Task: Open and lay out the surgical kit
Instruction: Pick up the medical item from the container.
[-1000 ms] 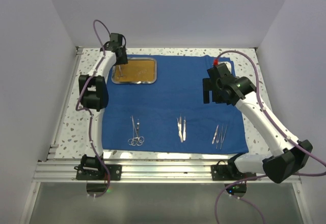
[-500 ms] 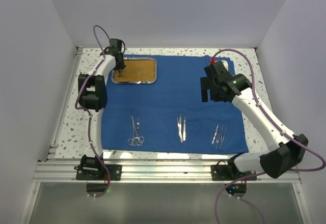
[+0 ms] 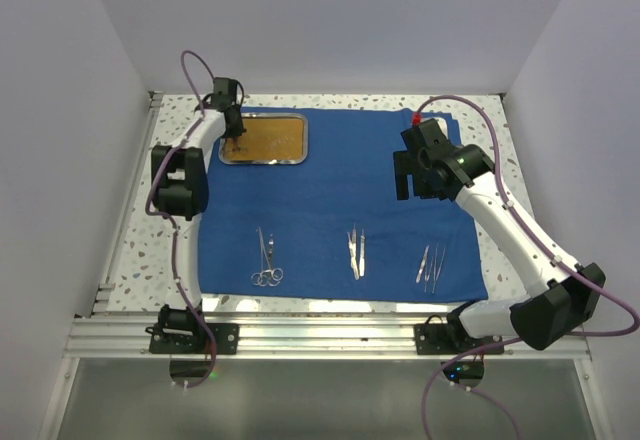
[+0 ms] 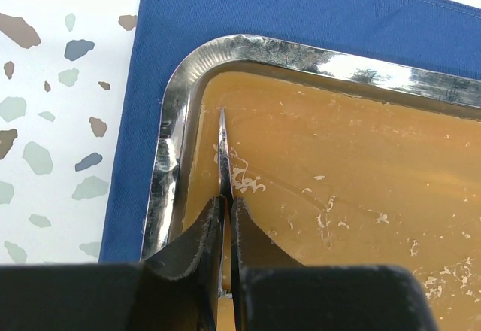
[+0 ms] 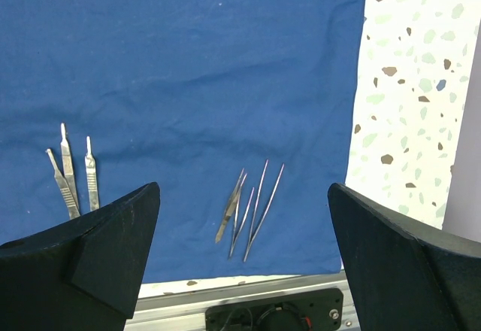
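Note:
The royal-blue cloth (image 3: pixel 340 190) lies spread flat on the table. The steel tray (image 3: pixel 275 140) with the orange-brown base sits on its far left corner. My left gripper (image 3: pixel 234 142) is inside the tray's left end, shut on a thin silver instrument (image 4: pixel 223 158) that points along the tray's base beside the rim (image 4: pixel 169 158). Ring-handled forceps (image 3: pixel 266 258), scalpels (image 3: pixel 356 252) and tweezers (image 3: pixel 430 265) lie in a row near the cloth's front edge. My right gripper (image 3: pixel 410 175) is open and empty, high above the cloth, with the tweezers (image 5: pixel 248 203) and scalpels (image 5: pixel 71 173) below it.
Speckled white tabletop (image 3: pixel 140 250) shows around the cloth. A metal rail (image 3: pixel 300 330) runs along the near edge with both arm bases on it. White walls stand close on the left, the right and the back.
My left gripper has shifted slightly left within the tray's left end. My right gripper has moved a little toward the back and then held still.

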### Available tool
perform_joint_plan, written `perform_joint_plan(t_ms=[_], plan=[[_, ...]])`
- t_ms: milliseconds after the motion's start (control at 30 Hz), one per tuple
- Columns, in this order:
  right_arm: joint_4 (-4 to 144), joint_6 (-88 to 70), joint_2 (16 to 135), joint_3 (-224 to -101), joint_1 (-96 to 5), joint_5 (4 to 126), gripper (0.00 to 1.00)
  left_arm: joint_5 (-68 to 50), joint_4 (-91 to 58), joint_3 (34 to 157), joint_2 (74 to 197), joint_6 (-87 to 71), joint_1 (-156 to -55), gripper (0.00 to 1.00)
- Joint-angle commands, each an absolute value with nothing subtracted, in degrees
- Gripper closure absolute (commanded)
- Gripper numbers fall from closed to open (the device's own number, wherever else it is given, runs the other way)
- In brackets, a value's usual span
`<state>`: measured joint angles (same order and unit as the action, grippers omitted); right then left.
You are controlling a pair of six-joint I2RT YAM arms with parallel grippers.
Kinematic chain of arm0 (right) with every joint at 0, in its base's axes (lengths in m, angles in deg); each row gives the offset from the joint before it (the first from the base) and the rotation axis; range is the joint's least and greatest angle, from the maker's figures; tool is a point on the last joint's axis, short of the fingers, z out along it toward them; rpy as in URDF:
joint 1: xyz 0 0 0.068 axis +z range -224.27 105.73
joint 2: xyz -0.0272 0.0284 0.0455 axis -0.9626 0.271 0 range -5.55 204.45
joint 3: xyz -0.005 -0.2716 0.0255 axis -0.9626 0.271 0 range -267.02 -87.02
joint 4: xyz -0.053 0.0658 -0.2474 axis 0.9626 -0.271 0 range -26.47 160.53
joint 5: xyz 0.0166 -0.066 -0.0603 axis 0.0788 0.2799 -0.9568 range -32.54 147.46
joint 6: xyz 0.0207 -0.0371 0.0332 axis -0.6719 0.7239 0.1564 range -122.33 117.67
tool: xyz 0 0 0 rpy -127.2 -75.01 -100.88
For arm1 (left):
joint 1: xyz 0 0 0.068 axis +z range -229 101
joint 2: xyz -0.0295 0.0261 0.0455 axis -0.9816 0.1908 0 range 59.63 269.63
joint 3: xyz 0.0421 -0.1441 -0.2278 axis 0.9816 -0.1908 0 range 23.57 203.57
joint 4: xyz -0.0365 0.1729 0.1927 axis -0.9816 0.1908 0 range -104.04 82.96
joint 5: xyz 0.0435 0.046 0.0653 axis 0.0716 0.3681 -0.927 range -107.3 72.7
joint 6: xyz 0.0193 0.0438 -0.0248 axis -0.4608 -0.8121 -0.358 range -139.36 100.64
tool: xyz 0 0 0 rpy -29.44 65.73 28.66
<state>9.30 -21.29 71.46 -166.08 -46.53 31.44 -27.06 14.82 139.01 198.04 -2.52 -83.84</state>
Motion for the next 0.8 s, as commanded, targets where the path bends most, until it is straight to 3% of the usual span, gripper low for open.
perform_joint_plan(t_ms=[0,433,667,767], plan=[[10.6,-21.0,71.6,-168.2,-46.6,30.6,0.02,-21.8,17.7,135.4,201.5,-2.8,-83.4,1.00],[11.0,-22.5,70.4,-167.6,-46.6,32.1,0.02,-20.7,21.8,147.8,195.3,-3.5,-83.4,1.00],[11.3,-22.5,68.5,-166.9,-46.5,32.5,0.02,-19.5,22.2,143.6,188.7,-2.7,-83.5,1.00],[11.6,-22.5,67.9,-166.6,-46.6,32.8,0.02,-19.7,21.6,134.2,182.7,-2.4,-84.1,1.00]])
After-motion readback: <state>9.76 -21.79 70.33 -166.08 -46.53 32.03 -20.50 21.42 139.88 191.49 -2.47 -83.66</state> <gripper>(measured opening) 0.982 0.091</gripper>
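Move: The pointed medical item is already pinched at the left fingertips, practically at the hand point, in the left part of the tray. The tray's middle lies about 6 cm to this hand's right, level with it fore and aft and some 1 cm below; the ringed scissors on the cloth lie roughly 35 cm back and 8 cm right. From the right hand the item is about 30 cm ahead, 36 cm left and 19 cm below. The slim pointed item is raised out of the tray by the left hand, which keeps its shut pinch on it and climbs about 5 cm, slowly at first, then faster. On the way the hand drifts 1.5 cm or so right, towards the tray's middle, and eases back about as much at the very end, rolling some 5 degrees. ##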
